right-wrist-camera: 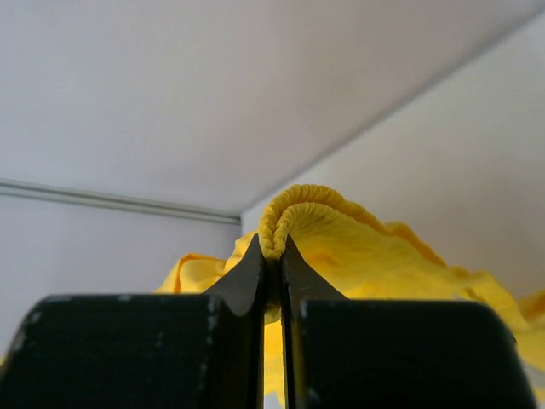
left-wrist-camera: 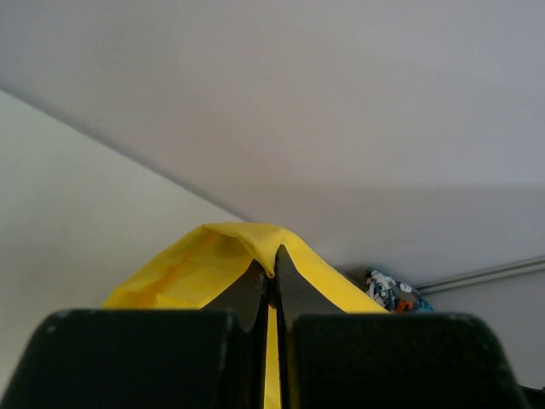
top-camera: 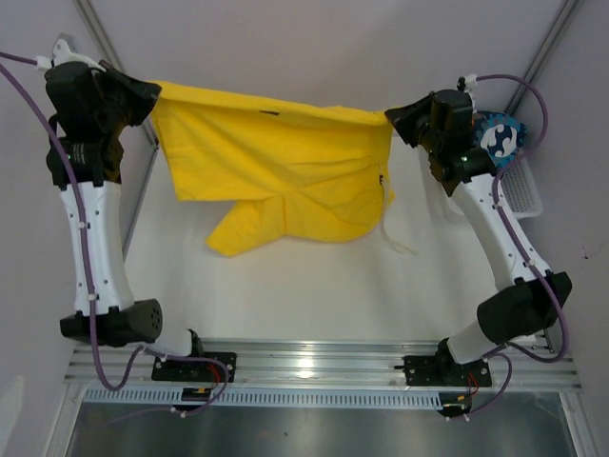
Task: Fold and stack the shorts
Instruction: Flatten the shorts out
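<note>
The yellow shorts (top-camera: 285,162) hang stretched between both grippers above the back of the table, one leg drooping to the table at the lower left. My left gripper (top-camera: 152,95) is shut on the shorts' left corner; the fabric (left-wrist-camera: 221,256) drapes over the fingertips (left-wrist-camera: 271,271). My right gripper (top-camera: 392,119) is shut on the elastic waistband (right-wrist-camera: 289,213), pinched between its fingertips (right-wrist-camera: 272,256). A white drawstring (top-camera: 392,214) dangles at the right. The printed teal shorts (top-camera: 500,138) lie in the basket at the far right, also seen in the left wrist view (left-wrist-camera: 392,291).
A white mesh basket (top-camera: 523,190) stands at the right edge behind the right arm. A metal rail (top-camera: 314,362) runs along the table's near edge between the arm bases. Enclosure walls close in at the left, right and back.
</note>
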`<state>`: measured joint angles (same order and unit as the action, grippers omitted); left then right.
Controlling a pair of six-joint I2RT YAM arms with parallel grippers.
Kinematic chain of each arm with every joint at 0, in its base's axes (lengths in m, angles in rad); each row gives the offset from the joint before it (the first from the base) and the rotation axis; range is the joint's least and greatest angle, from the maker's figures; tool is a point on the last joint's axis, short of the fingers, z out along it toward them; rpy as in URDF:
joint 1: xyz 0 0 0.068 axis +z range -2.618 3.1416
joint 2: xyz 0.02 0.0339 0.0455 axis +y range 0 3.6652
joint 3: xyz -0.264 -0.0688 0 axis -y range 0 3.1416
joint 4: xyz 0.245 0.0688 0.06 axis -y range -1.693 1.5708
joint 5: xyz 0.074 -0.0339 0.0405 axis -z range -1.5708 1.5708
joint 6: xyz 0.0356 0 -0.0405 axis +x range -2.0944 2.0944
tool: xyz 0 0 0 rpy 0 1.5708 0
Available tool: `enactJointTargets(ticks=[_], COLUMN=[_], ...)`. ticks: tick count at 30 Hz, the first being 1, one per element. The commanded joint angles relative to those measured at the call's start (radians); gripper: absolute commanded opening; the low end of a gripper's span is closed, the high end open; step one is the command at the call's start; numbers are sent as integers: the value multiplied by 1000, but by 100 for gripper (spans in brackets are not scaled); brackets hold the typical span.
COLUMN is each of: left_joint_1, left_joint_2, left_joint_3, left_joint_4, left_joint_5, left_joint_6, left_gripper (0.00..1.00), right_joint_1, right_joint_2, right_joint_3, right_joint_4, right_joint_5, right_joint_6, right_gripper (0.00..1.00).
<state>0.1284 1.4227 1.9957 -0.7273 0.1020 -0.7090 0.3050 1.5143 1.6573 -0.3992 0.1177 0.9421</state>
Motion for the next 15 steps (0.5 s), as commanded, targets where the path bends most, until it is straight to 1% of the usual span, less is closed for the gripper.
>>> enactJointTargets(ticks=[1,2,3,4,5,6,7,8,9,10,11,12,13,14,15], left_joint_1=[72,86,106,117,126,134,140,140,148,152,160,175,181,186,185], left_joint_2=[132,172,258,296,333,364,405,419,430,452,459,467,473,490,498], left_joint_3=[132,205,236,259,314,327,342,407,432,452,489,489,488,483,479], left_joint_4=[163,181,236,273,310,351,420,437,453,500,529,563,600,656,676], left_joint_5=[116,170,206,250,328,359,376,377,355,347,344,352,363,375,399], left_joint_6=[-78,-119,-144,-173,-243,-271,-286,-293,-293,-296,-323,-348,-374,-414,-425], left_gripper=[0,0,0,0,0,0,0,0,0,0,0,0,0,0,0], right_joint_1=[-108,-124,-153,-167,-176,-188,-193,-196,-201,-208,-217,-228,-251,-262,-270], right_joint_2=[101,140,234,283,326,364,427,457,493,589,645,699,748,814,831], right_joint_3=[71,132,174,214,287,318,356,411,582,689,790,943,982,999,977], right_joint_4=[370,425,529,587,653,800,850,849,765,726,708,752,801,859,964], right_joint_5=[-220,-304,-355,-410,-500,-533,-553,-561,-564,-569,-578,-601,-610,-616,-637], right_joint_6=[59,87,118,191,230,263,286,278,261,247,265,308,360,465,506], right_gripper=[0,0,0,0,0,0,0,0,0,0,0,0,0,0,0])
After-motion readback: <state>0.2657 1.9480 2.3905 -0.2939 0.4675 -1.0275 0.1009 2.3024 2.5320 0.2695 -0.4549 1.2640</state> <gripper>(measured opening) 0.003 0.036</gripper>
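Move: Both hands hold the waistband corners of the shorts high over the table. The table's far edge lies about 25 cm ahead of the left hand and 47 below, and about 20 cm ahead of the right hand and 37 below. The left leg hem trails some 6 cm behind the left hand, 7 cm to its right, near table height; the basket sits about 5 cm ahead of the right hand and 31 cm to its right, some 32 below. Swing both grippers quickly forward together, about 15 cm, towards the far table edge, keeping both shut on the waistband. Let the left rise only slightly while its fingers tilt up and turn clockwise; raise the right almost as far as it goes forward, tipping its fingers up some 35 degrees and turning them counter-clockwise. Ease off the forward travel at the end. ##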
